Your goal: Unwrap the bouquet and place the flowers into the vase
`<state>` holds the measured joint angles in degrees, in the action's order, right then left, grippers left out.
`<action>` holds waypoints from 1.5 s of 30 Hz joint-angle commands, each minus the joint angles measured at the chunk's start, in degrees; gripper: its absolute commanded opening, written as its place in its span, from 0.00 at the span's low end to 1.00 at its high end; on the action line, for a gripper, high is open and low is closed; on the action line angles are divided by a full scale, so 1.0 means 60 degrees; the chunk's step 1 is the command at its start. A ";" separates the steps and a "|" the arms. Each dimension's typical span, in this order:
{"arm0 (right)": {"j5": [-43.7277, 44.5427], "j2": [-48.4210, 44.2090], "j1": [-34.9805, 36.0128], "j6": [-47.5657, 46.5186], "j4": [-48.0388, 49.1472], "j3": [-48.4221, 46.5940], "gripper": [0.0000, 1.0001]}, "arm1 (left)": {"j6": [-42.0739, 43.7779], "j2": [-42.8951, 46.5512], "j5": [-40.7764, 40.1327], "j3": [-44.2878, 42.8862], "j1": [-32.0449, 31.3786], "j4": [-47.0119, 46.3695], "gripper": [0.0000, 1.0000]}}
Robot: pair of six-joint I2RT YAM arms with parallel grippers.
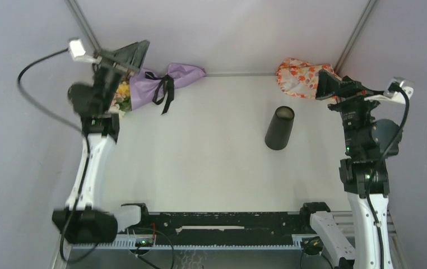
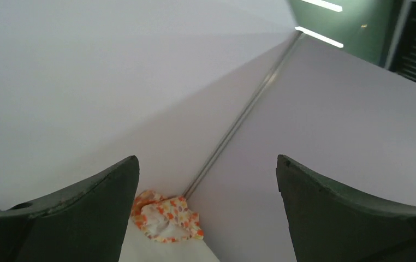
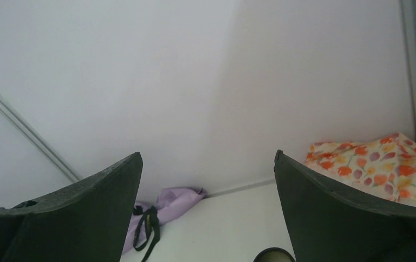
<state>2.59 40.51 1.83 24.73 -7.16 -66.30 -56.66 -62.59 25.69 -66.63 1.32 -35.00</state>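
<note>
The bouquet (image 1: pixel 161 81) lies at the back left of the table, wrapped in lilac paper and tied with a black ribbon (image 1: pixel 165 91); the flowers (image 1: pixel 123 95) show yellow and pink at its left end, partly hidden by my left arm. My left gripper (image 1: pixel 135 53) hovers open above that end, holding nothing. The black vase (image 1: pixel 279 128) stands upright right of centre. My right gripper (image 1: pixel 326 84) is open and empty, raised at the back right. The right wrist view shows the bouquet (image 3: pixel 173 204) and the vase's rim (image 3: pixel 274 255).
An orange-and-white floral-print cloth bundle (image 1: pixel 300 75) lies in the back right corner, just left of my right gripper, and shows in both wrist views (image 2: pixel 165 215) (image 3: pixel 375 166). Grey walls close the table at back and sides. The arm bases sit along the near edge.
</note>
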 commanded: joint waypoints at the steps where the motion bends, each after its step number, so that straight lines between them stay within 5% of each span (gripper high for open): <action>1: -0.1294 0.0783 -0.0216 0.0343 -0.0024 -0.0322 0.99 | 0.1629 -0.2509 0.0105 -0.3022 -0.0097 0.4218 1.00; 4: -0.1428 0.1287 -0.0348 0.0353 -0.0086 -0.0328 1.00 | 0.4321 -0.4252 -0.2866 -0.5758 -0.0520 0.8012 0.99; 7: -0.1596 0.1758 -0.0507 0.0407 -0.0065 -0.0258 1.00 | 0.5459 -0.6522 -0.5065 -0.8919 -0.0568 1.1108 1.00; 11: -0.1811 0.2175 -0.0574 0.0603 0.0102 -0.0063 1.00 | 0.6476 -0.9926 -0.5494 -1.3624 -0.0581 1.4415 1.00; 17: -0.1852 0.2365 -0.0626 0.0565 0.0108 0.0162 1.00 | 0.7338 -1.0217 -0.5548 -1.1544 -0.0459 1.3247 1.00; 25: -0.1974 0.2407 -0.0694 0.0698 0.0238 0.0599 1.00 | 0.7186 -1.1336 -0.5111 -1.1482 -0.0293 1.3183 1.00; 37: -0.2371 0.2502 -0.0700 0.0859 0.0528 0.1031 0.99 | 0.6765 -1.2837 -0.6737 -1.1814 -0.0250 1.2162 1.00; 45: -0.2504 0.2642 -0.0700 0.0835 0.0695 0.1254 0.99 | 0.6001 -1.3161 -0.6657 -1.1864 0.0524 1.1887 1.00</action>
<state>-11.53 55.86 -2.17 29.15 -5.96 -58.98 -17.65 -141.45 -13.43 -135.11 2.07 39.48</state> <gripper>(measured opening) 0.993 0.996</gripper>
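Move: Ahead of the left hand by about 33 cm, some 11 cm to its left and 50 cm below, lies the bouquet's purple wrap; its black ribbon is about 34 cm ahead and 6 cm left, the flowers 30 cm ahead and 24 cm left. From the right hand the vase stands about 12 cm ahead, 4 cm left and 40 cm below, the floral cloth some 40 cm ahead and 8 cm right, the purple wrap roughly 39 cm ahead and 51 cm left. Swooping forward nearly 30 cm and down about 44 cm, the left hand comes in low over the purple wrap between flowers and ribbon: reaching out first, then dropping steeply, edging left throughout. Its open fingers tip from slanting up to slanting down. The right hand, also open, sinks some 13 cm and eases forward towards the vase, tipping down about 20 degrees. ##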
